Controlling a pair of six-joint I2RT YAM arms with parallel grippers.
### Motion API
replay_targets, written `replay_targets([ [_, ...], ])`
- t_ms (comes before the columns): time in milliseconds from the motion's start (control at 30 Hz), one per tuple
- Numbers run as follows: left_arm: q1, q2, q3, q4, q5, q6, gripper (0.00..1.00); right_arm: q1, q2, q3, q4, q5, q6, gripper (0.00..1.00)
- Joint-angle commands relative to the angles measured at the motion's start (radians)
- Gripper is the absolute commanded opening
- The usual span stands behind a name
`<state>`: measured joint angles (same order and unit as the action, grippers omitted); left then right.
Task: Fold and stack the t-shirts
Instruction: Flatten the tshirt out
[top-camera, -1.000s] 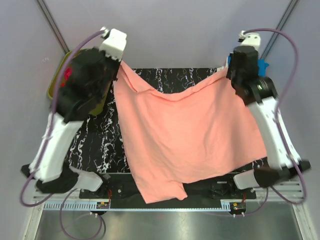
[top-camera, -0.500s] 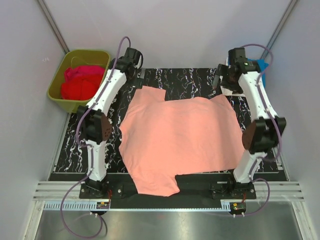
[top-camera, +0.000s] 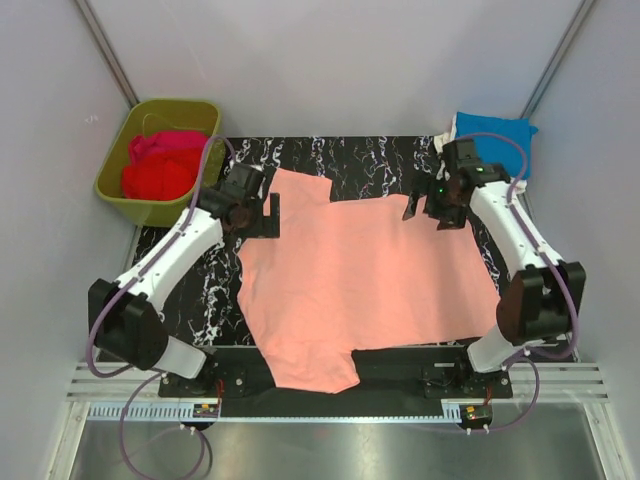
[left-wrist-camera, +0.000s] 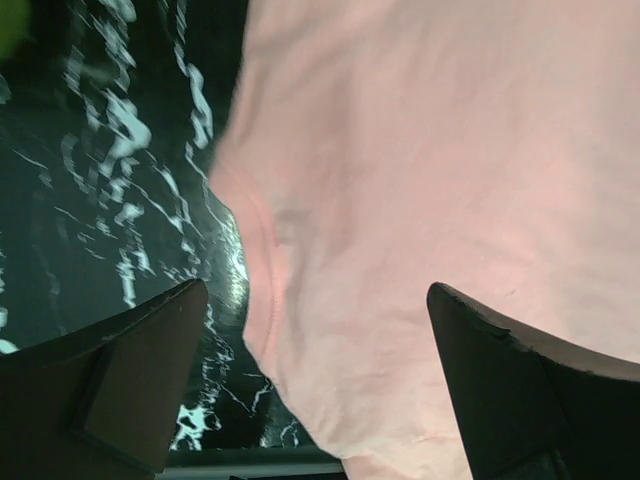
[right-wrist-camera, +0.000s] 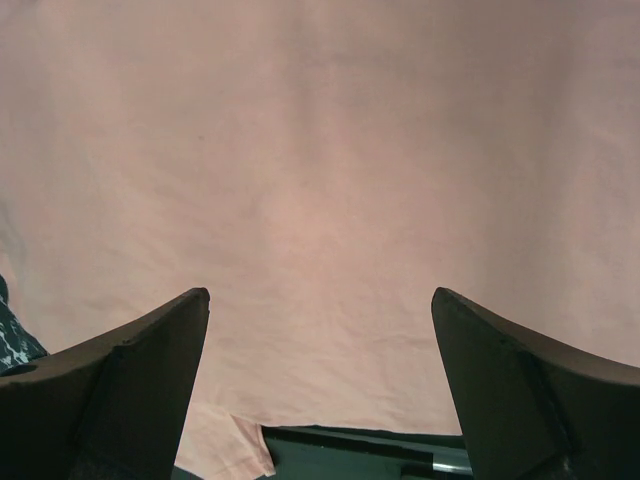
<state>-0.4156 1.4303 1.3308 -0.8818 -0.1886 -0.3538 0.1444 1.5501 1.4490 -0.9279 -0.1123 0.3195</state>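
A salmon-pink t-shirt (top-camera: 360, 280) lies spread flat on the black marbled table (top-camera: 190, 290), with one sleeve (top-camera: 310, 368) reaching over the near edge. My left gripper (top-camera: 268, 214) hovers open over the shirt's far left edge. In the left wrist view the left gripper (left-wrist-camera: 315, 290) is empty, with the shirt (left-wrist-camera: 420, 180) and its hem below. My right gripper (top-camera: 424, 212) stands open above the shirt's far right part. In the right wrist view the right gripper (right-wrist-camera: 320, 292) is also empty over the shirt (right-wrist-camera: 320, 150). More t-shirts, red (top-camera: 155, 180) and magenta (top-camera: 170, 145), fill the tub. A blue one (top-camera: 492, 135) lies folded at the back right.
An olive-green tub (top-camera: 112, 170) sits off the table's far left corner. Grey walls and slanted poles close in the back. The metal rail (top-camera: 330, 400) with both arm bases runs along the near edge.
A second ago both grippers held the shirt up by its far corners. They have let go, the shirt has dropped flat, and both arms have come down and inward over it.
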Motion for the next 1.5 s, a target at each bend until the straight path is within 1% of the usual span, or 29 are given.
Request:
replay_targets([
  [0,-0.008,0.062,-0.084,0.158,0.084,-0.082,0.99,0.014,0.074,0.017,0.046,-0.046,0.007,1.00],
  [67,-0.008,0.103,-0.081,0.184,0.090,-0.086,0.99,0.014,0.125,0.054,0.032,-0.033,0.019,1.00],
  [133,-0.008,0.177,-0.067,0.217,0.104,-0.094,0.99,0.015,0.203,0.109,0.023,-0.030,0.035,1.00],
  [167,-0.008,0.233,-0.050,0.227,0.107,-0.096,0.99,0.018,0.228,0.122,0.027,-0.033,0.052,1.00],
  [233,-0.008,0.297,-0.024,0.228,0.103,-0.100,0.99,0.024,0.304,0.151,0.047,-0.036,0.058,1.00],
  [267,-0.008,0.359,-0.001,0.230,0.086,-0.100,0.99,0.024,0.362,0.160,0.052,-0.038,0.056,1.00],
  [367,0.004,0.477,0.057,0.210,0.058,-0.096,0.99,0.024,0.480,0.218,0.044,-0.036,0.049,1.00],
  [433,0.015,0.522,0.086,0.188,0.038,-0.096,0.99,0.024,0.530,0.258,0.049,-0.041,0.046,1.00],
  [467,0.035,0.560,0.105,0.185,0.031,-0.096,0.99,0.024,0.572,0.273,0.047,-0.052,0.047,1.00],
  [533,0.060,0.591,0.128,0.175,0.031,-0.097,0.99,0.024,0.611,0.324,0.046,-0.059,0.047,1.00],
  [633,0.101,0.656,0.209,0.133,0.015,-0.080,0.99,0.024,0.697,0.422,0.029,-0.073,0.049,1.00],
  [667,0.116,0.689,0.267,0.120,0.002,-0.074,0.99,0.024,0.749,0.454,0.020,-0.085,0.052,1.00],
  [733,0.132,0.731,0.335,0.075,-0.008,-0.050,0.99,0.026,0.803,0.557,-0.008,-0.098,0.058,1.00],
  [767,0.145,0.774,0.405,0.060,-0.021,-0.042,0.99,0.024,0.853,0.592,-0.015,-0.111,0.064,1.00],
  [833,0.161,0.818,0.476,0.020,-0.025,-0.017,0.99,0.024,0.907,0.709,-0.043,-0.119,0.076,1.00],
  [867,0.179,0.861,0.552,0.004,-0.022,-0.011,0.99,0.024,0.959,0.752,-0.057,-0.128,0.078,1.00],
  [900,0.187,0.883,0.591,-0.020,-0.020,0.002,0.99,0.024,0.988,0.843,-0.087,-0.133,0.084,1.00],
  [933,0.193,0.901,0.628,-0.029,-0.017,0.013,0.99,0.024,1.016,0.888,-0.104,-0.138,0.090,1.00],
  [967,0.201,0.936,0.699,-0.034,-0.009,0.027,0.99,0.023,1.059,0.931,-0.118,-0.144,0.095,1.00],
  [1000,0.204,0.955,0.740,-0.058,-0.014,0.048,0.99,0.024,1.079,1.003,-0.138,-0.150,0.099,1.00],
  [1067,0.210,1.005,0.854,-0.095,-0.018,0.059,0.99,0.024,1.116,1.051,-0.150,-0.170,0.113,1.00],
  [1133,0.210,1.016,0.902,-0.121,-0.021,0.073,0.99,0.023,1.111,1.041,-0.141,-0.190,0.130,1.00],
  [1167,0.210,1.010,0.900,-0.120,-0.028,0.076,0.99,0.024,1.087,1.012,-0.128,-0.219,0.135,1.00],
  [1200,0.212,1.003,0.895,-0.114,-0.032,0.082,0.99,0.026,1.066,0.926,-0.086,-0.234,0.141,1.00],
  [1300,0.218,0.973,0.895,-0.121,-0.044,0.093,0.99,0.035,0.978,0.751,0.018,-0.288,0.158,1.00],
  [1400,0.218,0.926,0.920,-0.163,-0.066,0.090,0.99,0.046,0.943,0.725,-0.001,-0.296,0.142,1.00],
  [1433,0.215,0.899,0.897,-0.166,-0.069,0.090,0.99,0.043,0.935,0.728,-0.012,-0.296,0.130,1.00],
  [1467,0.204,0.825,0.871,-0.164,-0.084,0.090,0.99,0.046,0.911,0.731,-0.022,-0.290,0.125,1.00],
])
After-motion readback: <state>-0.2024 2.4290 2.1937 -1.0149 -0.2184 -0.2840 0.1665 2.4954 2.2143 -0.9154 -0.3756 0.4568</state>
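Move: The peach t-shirt lies spread out below both open hands, its surface some 16 cm down. Its middle is about 22 cm right and 10 cm back of the left hand, and 16 cm left and 11 cm back of the right. The green basket stands roughly 25 cm left and 20 cm ahead of the left hand; the folded pile is about 26 cm ahead and 17 cm right of the right hand. Both open hands sink about 15 cm onto the t-shirt and push it forward 10-15 cm, drifting left. ##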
